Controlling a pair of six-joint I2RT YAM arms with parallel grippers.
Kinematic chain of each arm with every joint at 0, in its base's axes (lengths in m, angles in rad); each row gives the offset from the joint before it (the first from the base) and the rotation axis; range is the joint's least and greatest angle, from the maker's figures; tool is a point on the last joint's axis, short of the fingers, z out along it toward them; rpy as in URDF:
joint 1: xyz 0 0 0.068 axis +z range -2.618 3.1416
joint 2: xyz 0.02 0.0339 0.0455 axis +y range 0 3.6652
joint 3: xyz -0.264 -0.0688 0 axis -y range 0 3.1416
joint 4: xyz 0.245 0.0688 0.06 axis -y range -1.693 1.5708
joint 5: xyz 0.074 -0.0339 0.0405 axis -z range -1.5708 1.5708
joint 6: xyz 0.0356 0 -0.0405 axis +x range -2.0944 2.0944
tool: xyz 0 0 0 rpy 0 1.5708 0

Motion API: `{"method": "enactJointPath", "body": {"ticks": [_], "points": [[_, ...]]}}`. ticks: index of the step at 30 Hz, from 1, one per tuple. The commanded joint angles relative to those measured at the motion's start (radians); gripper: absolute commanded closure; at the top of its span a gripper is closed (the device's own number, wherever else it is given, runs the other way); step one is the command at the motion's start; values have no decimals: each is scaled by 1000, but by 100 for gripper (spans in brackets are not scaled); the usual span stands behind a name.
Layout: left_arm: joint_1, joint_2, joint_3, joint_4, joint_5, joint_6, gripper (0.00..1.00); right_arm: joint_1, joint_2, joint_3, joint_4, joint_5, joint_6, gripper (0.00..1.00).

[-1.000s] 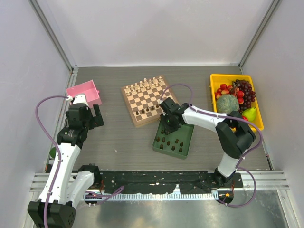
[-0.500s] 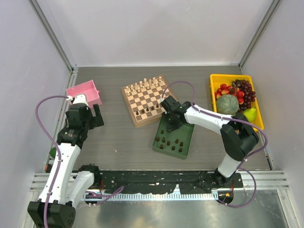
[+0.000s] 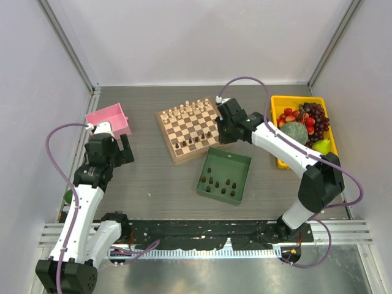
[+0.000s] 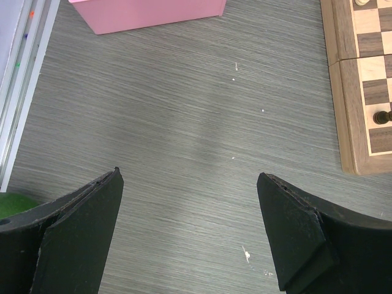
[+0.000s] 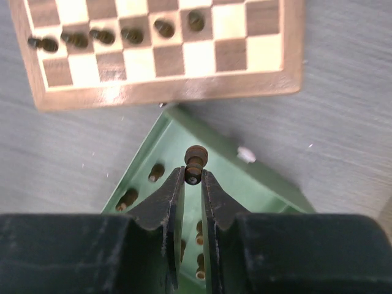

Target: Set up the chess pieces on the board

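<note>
The board (image 3: 162, 127) lies at the table's middle, and its near edge (image 5: 165, 93) shows in the right wrist view. Several dark chess pieces (image 3: 187, 145) stand on its near rows (image 5: 101, 37). More of them sit in the green tray (image 3: 228, 162). My right gripper (image 3: 221, 137) hovers between the tray and the board's right corner. It is shut (image 5: 193, 175) on one dark chess piece (image 5: 196, 159), above the tray's far corner (image 5: 257, 190). My left gripper (image 3: 125, 150) hangs open over bare table (image 4: 190, 174), left of the board (image 4: 343, 122).
Pale chessmen (image 3: 190, 109) line the board's far rows. A pink box (image 3: 110, 119) stands at the left (image 4: 147, 12). A yellow bin (image 3: 277, 104) of fruit stands at the right. Something green (image 4: 9, 205) shows beside my left finger.
My right gripper closed on a dark piece in the tray, lifted it and moved up toward the board's right corner. The left arm has not moved.
</note>
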Motion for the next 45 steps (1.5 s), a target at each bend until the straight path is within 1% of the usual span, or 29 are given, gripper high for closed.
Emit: {"method": "enactJointPath", "body": {"ticks": [1, 11, 21, 27, 35, 45], "points": [[5, -2, 21, 24, 13, 9, 1, -53, 60, 86, 23, 17, -12, 82], [5, 1, 21, 20, 16, 9, 1, -98, 301, 305, 26, -8, -38, 82], [5, 5, 22, 21, 17, 9, 1, -124, 457, 416, 9, -16, -48, 82], [7, 7, 22, 19, 17, 9, 1, -131, 511, 446, 0, -19, -50, 82], [7, 8, 26, 17, 16, 11, 1, -142, 543, 456, 3, -43, -42, 82], [7, 10, 24, 17, 19, 9, 1, -142, 531, 451, 2, -80, -38, 75]]}}
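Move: Some 12 cm ahead of the right hand, 1 cm to its left and 9 cm down lies the place for its held dark pawn, the next free square in the dark row. The nearest standing pawn is 11 cm ahead and 4 cm left, about 9 cm lower; the green tray's middle lies 8 cm back, 1 cm right and 13 cm below. From the left hand that square is roughly 18 cm ahead, 37 cm right and 12 cm down. Carrying the pinched dark pawn forward over the board's near edge, the right hand travels about 12 cm out. It starts nearly level, then sinks some 8 cm onto the free square at the right end of the dark row. The wrist turns only slightly; once the hand has stopped, the fingers barely begin to slacken, still around the pawn. ##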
